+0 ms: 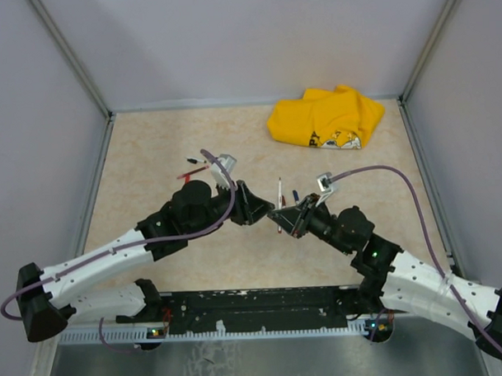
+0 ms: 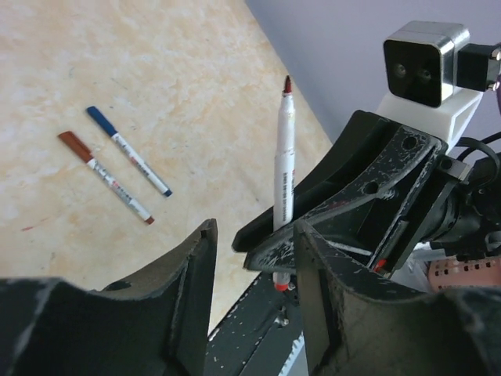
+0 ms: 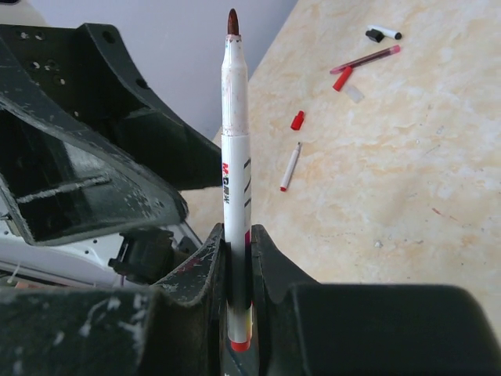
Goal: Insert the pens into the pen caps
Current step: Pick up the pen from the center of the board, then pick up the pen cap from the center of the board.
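Note:
My right gripper (image 3: 239, 235) is shut on a white pen (image 3: 235, 157), which is held level with its dark red tip bare. In the top view this pen (image 1: 279, 195) shows between the two grippers at the table's middle. My left gripper (image 2: 254, 235) is open with nothing between its fingers. It sits close beside the held pen (image 2: 283, 168) and the right gripper's fingers. A loose red pen cap (image 3: 297, 120) lies on the table beside a small uncapped white pen (image 3: 290, 166). A black cap (image 3: 375, 34) lies farther off.
Two capped pens, one blue-capped (image 2: 129, 153) and one brown-red-capped (image 2: 106, 178), lie side by side on the table. A thin red pen (image 3: 364, 60) lies near the black cap. A crumpled yellow cloth (image 1: 327, 119) sits at the back right. Grey walls enclose the table.

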Robot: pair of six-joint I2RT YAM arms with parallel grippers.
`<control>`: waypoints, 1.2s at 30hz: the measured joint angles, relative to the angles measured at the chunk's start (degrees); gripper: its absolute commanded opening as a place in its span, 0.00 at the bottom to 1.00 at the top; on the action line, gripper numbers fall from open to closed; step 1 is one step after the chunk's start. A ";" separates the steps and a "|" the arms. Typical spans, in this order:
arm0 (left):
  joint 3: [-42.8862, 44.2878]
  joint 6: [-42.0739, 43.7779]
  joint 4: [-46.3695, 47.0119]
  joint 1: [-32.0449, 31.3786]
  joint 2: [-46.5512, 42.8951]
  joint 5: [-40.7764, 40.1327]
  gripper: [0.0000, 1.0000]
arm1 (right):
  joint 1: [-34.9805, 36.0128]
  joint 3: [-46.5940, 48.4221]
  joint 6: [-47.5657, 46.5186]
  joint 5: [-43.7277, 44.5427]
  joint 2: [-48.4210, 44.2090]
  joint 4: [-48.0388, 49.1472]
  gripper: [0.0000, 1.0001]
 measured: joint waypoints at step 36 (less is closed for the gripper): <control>7.63 17.51 -29.83 30.01 10.45 -16.15 0.45 | 0.00 0.00 -1.07 4.98 -6.80 -13.73 0.00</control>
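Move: Off to the left hand's left and ahead, the red cap beside the purple pen lies about 26 cm left, 22 cm forward and some 22 cm below it. The second red cap is roughly 29 cm left and 14 cm ahead of that hand, the purple pen 25 cm left and 26 cm ahead. For the right hand, which already holds the uncapped pen upright, the first cap lies about 26 cm left, 23 cm ahead and 20 cm down. Swinging away from the pen in the right hand, the already open left hand sweeps left about 21 cm, then also forward some 14 cm and down 11 cm towards the red caps. Its fingers stay about half open while they swing from pointing rightward to pointing forward and down. The right hand keeps its grip on the pen and eases about 3 cm right and nearly as far down. ##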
